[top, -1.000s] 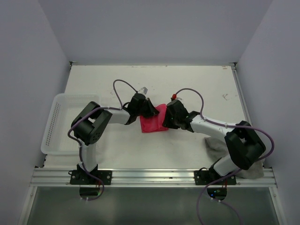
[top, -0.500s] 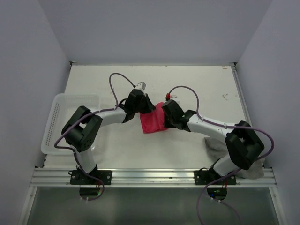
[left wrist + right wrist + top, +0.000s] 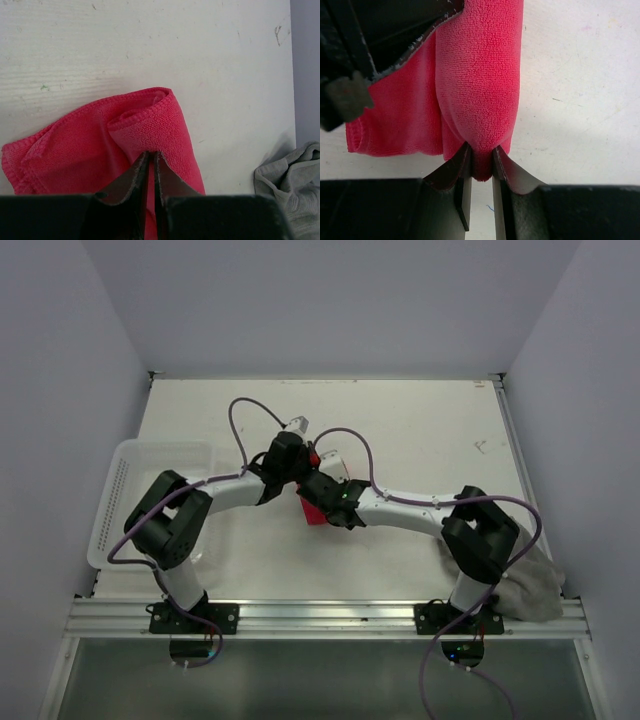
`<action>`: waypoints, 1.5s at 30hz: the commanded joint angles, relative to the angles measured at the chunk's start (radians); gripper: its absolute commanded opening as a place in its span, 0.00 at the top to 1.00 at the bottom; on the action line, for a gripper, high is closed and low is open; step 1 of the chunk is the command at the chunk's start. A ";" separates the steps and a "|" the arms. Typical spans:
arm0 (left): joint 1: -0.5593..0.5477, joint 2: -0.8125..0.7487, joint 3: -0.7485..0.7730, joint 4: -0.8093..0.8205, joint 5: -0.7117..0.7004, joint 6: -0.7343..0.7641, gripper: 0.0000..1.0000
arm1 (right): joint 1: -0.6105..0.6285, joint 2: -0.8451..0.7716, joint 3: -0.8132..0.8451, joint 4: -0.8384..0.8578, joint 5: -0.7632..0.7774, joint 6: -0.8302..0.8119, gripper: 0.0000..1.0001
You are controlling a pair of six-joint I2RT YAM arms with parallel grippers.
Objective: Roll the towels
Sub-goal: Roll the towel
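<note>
The pink-red towel (image 3: pixel 150 125) lies mid-table, partly rolled into a thick fold, and both grippers hide most of it in the top view (image 3: pixel 308 512). My left gripper (image 3: pixel 151 153) is shut on one end of the roll, pinching cloth between nearly touching fingertips. From the opposite end my right gripper (image 3: pixel 481 150) is shut on the rolled fold (image 3: pixel 480 75). In the top view the left gripper (image 3: pixel 300 472) and right gripper (image 3: pixel 325 500) sit close together over the towel. The grey towel (image 3: pixel 525 590) lies crumpled at the near right corner, also seen in the left wrist view (image 3: pixel 290 175).
A white perforated basket (image 3: pixel 130 500) stands at the table's left edge beside the left arm. Grey walls close in the table on three sides. A metal rail (image 3: pixel 320 615) runs along the near edge.
My right arm has swung left and its gripper has shut on the pink-red towel's roll. The towel looks narrower and more rolled. More of the grey towel now shows.
</note>
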 commanded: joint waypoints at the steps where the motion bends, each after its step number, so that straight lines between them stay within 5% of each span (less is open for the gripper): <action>1: 0.006 -0.057 -0.032 0.076 0.032 -0.036 0.88 | 0.030 0.029 0.051 -0.046 0.120 0.018 1.00; 17: 0.004 -0.109 -0.124 0.196 0.104 -0.095 0.88 | 0.044 0.089 0.068 -0.013 0.069 0.064 1.00; 31: 0.001 0.072 -0.120 0.236 0.122 -0.075 0.91 | 0.012 0.055 0.050 0.014 -0.001 0.087 1.00; 45: 0.003 0.112 -0.100 0.167 0.056 -0.023 0.91 | -0.074 -0.167 -0.051 0.042 -0.152 0.107 0.56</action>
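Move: The right gripper already pinches the near end of the rolled red towel. The middle of the roll lies about 6 cm straight ahead of it and 2 cm lower, and the still-flat strip some 6 cm ahead, 6 cm left and 4 cm lower. From the closed left gripper, the roll's middle is about 3 cm back, 1 cm right and 4 cm below, with the flat strip 2 cm back, 5 cm left and 6 cm down. Keep the right gripper pinching the roll's near end and ease it down about 1.5 cm, drifting slightly left. Meanwhile draw the closed left gripper back 2 cm with a small lift, then lower it some 4.5 cm onto the roll and hold it there. Only then open the right fingers and raise them about 2.5 cm, easing slightly right. ##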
